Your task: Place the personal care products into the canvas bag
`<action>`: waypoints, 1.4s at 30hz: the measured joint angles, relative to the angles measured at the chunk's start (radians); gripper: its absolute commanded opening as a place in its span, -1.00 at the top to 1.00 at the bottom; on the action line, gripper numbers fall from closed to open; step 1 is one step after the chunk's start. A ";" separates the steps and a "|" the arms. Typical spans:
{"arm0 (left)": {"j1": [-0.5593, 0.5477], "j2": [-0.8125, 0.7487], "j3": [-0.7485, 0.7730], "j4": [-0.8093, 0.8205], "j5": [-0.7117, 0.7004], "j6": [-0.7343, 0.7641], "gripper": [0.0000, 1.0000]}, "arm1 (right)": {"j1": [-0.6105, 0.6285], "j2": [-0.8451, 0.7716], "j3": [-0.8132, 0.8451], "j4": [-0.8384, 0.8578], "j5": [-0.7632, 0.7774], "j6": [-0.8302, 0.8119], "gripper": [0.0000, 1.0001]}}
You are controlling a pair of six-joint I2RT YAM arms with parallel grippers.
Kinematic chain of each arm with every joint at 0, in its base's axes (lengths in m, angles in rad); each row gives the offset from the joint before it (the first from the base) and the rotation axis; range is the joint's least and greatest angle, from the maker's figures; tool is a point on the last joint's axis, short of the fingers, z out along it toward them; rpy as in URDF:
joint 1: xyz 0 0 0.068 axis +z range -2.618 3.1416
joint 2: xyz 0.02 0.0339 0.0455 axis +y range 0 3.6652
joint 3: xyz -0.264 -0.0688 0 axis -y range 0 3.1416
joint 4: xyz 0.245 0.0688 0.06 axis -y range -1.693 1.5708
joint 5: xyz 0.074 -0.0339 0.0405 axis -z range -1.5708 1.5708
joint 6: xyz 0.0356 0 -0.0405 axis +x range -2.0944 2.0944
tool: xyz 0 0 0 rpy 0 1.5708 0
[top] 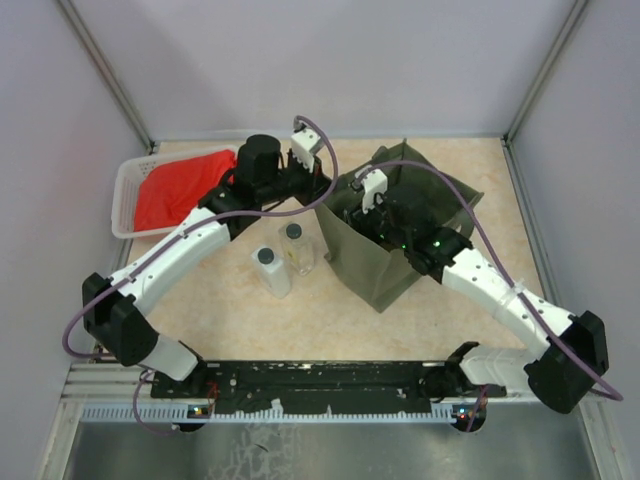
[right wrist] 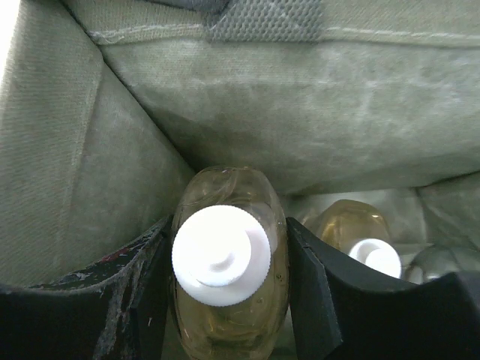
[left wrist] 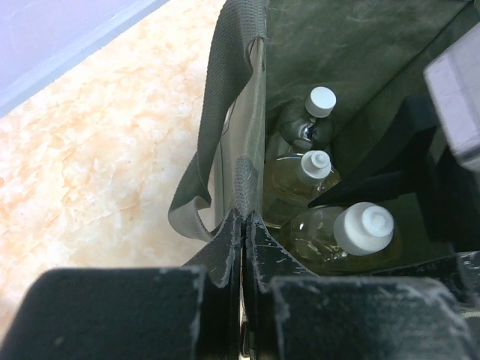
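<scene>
The olive-green canvas bag [top: 368, 270] stands open right of centre. My left gripper [top: 322, 190] is shut on the bag's rim at its handle strap [left wrist: 238, 176], holding that side up. My right gripper [top: 378, 215] reaches down inside the bag and is shut on a clear amber bottle with a white cap [right wrist: 225, 255]. A second amber bottle [right wrist: 360, 232] lies beside it. The left wrist view shows three white-capped bottles in the bag [left wrist: 337, 45]. A white bottle with a dark-grey cap [top: 272, 270] and a clear bottle with a black cap [top: 296, 247] stand on the table left of the bag.
A white lattice basket [top: 125, 200] holding a red cloth [top: 180, 190] sits at the back left. Grey walls close in the table at the back and sides. My arm cables loop over the bag.
</scene>
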 measured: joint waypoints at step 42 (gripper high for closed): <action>0.000 -0.003 0.010 -0.038 -0.039 0.009 1.00 | 0.117 -0.001 0.239 -0.076 0.224 -0.062 -0.98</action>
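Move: My right hand holds an amber bottle inside the bag; the free spot on the bag floor by its left wall lies about 1 cm ahead, 1 cm left and some 18 cm below that hand. The standing amber bottle is roughly 3 cm ahead and 7 cm right, the dark bottle about 5 cm ahead and 13 cm right, both some 12 cm lower. From my left hand, shut on the rim, the spot is about 3 cm back, 7 cm right and 25 cm down. With my left hand still pinching the rim and staying put, I lower the held amber bottle about 9 cm with my right hand, almost straight down beside the standing bottles, the fingers tipping further down. I pause, open wide to let go, and rise quickly some 18 cm, fingers levelling out, until I'm well above where I began. ##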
